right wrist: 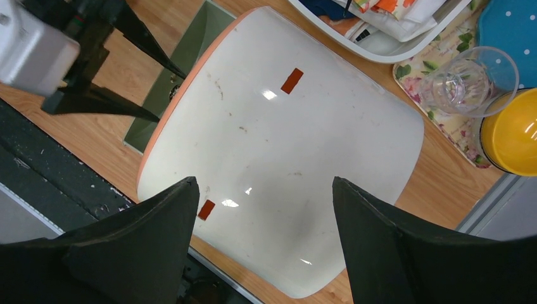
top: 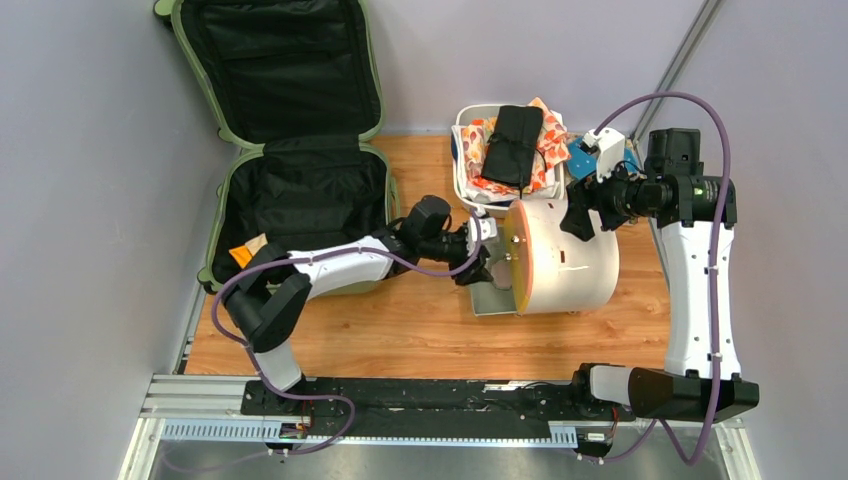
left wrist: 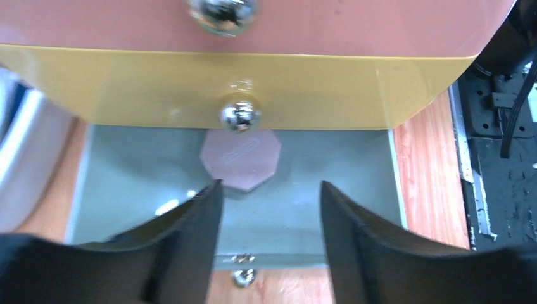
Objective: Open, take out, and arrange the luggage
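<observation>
The luggage [top: 300, 195], a sage-green hard-shell suitcase, lies open at the back left, its lid leaning on the wall and black lining showing. A small tan and orange item [top: 245, 252] lies in its near corner. My left gripper [top: 478, 266] reaches right, away from the case, and hangs open [left wrist: 271, 190] over a pulled-out grey-green drawer [left wrist: 342, 171] of the cream cabinet [top: 570, 262]. A pink octagonal piece [left wrist: 240, 158] lies in that drawer, beyond the fingertips. My right gripper [top: 580, 215] hovers open [right wrist: 266, 183] above the cabinet's cream top [right wrist: 291, 139], holding nothing.
A white tub [top: 462, 160] behind the cabinet holds patterned cloth and a black pouch [top: 515, 145]. Right of it a floral tray [right wrist: 443, 120] carries a glass [right wrist: 457, 82], a yellow bowl [right wrist: 513, 133] and a blue plate [right wrist: 506, 31]. A yellow drawer front with a chrome knob [left wrist: 239, 116] sits above the open drawer.
</observation>
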`<state>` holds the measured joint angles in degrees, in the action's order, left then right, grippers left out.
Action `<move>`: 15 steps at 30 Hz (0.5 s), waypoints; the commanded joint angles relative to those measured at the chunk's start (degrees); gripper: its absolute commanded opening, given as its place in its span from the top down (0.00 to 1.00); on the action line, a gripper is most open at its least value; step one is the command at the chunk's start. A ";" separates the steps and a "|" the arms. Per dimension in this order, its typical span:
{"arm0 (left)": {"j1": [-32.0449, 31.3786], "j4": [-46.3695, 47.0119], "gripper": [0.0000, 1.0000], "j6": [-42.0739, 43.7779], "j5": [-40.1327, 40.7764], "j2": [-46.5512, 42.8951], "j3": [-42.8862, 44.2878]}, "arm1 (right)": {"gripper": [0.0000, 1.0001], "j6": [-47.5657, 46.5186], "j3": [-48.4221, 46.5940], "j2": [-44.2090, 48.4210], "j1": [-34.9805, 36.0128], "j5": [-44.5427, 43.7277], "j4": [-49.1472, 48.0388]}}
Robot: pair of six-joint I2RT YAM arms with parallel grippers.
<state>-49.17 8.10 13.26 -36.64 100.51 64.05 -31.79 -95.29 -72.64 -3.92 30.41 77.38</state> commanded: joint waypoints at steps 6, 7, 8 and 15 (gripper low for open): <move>5.40 -5.37 0.89 6.68 1.40 -10.59 -9.80 | 0.20 -1.26 0.45 0.92 0.23 -0.71 2.25; 5.48 -5.46 0.94 7.48 1.75 -10.34 -10.52 | 0.20 -1.26 0.63 1.01 0.23 -0.88 2.33; 5.49 -5.29 1.00 8.44 3.32 -10.07 -11.22 | 0.21 -1.34 0.89 1.01 0.23 -0.97 2.25; 5.22 0.24 1.00 4.33 4.91 -3.67 -9.92 | 0.21 -1.08 4.05 1.28 0.23 -3.43 1.54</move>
<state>-43.57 4.62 18.57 -32.47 93.60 51.33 -32.45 -92.44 -72.58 -3.92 28.93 77.38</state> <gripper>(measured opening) 0.007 0.792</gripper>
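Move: Just left of the left hand, about 6 cm, 1 cm farther out and 6 cm below, is the small knob on the open drawer's front. The pink block lies in the drawer about 8 cm to the right of the knob and level with it. The white cabinet's middle is some 13 cm to the left hand's right, the clothes basket about 20 cm ahead and 3 cm right. From the right hand the knob lies roughly 20 cm left, 2 cm back and 22 cm below. Backing empty out of the drawer, the left hand rises another 2 cm and swings left about 8 cm, clear past the drawer's front edge, shutting its open fingers on nothing as it goes. It then sinks some 7 cm, fingers tipping slightly more downward, until the closed tips come close in front of the knob; no touch is seen. The right hand, still open above the cabinet, lowers slightly. ##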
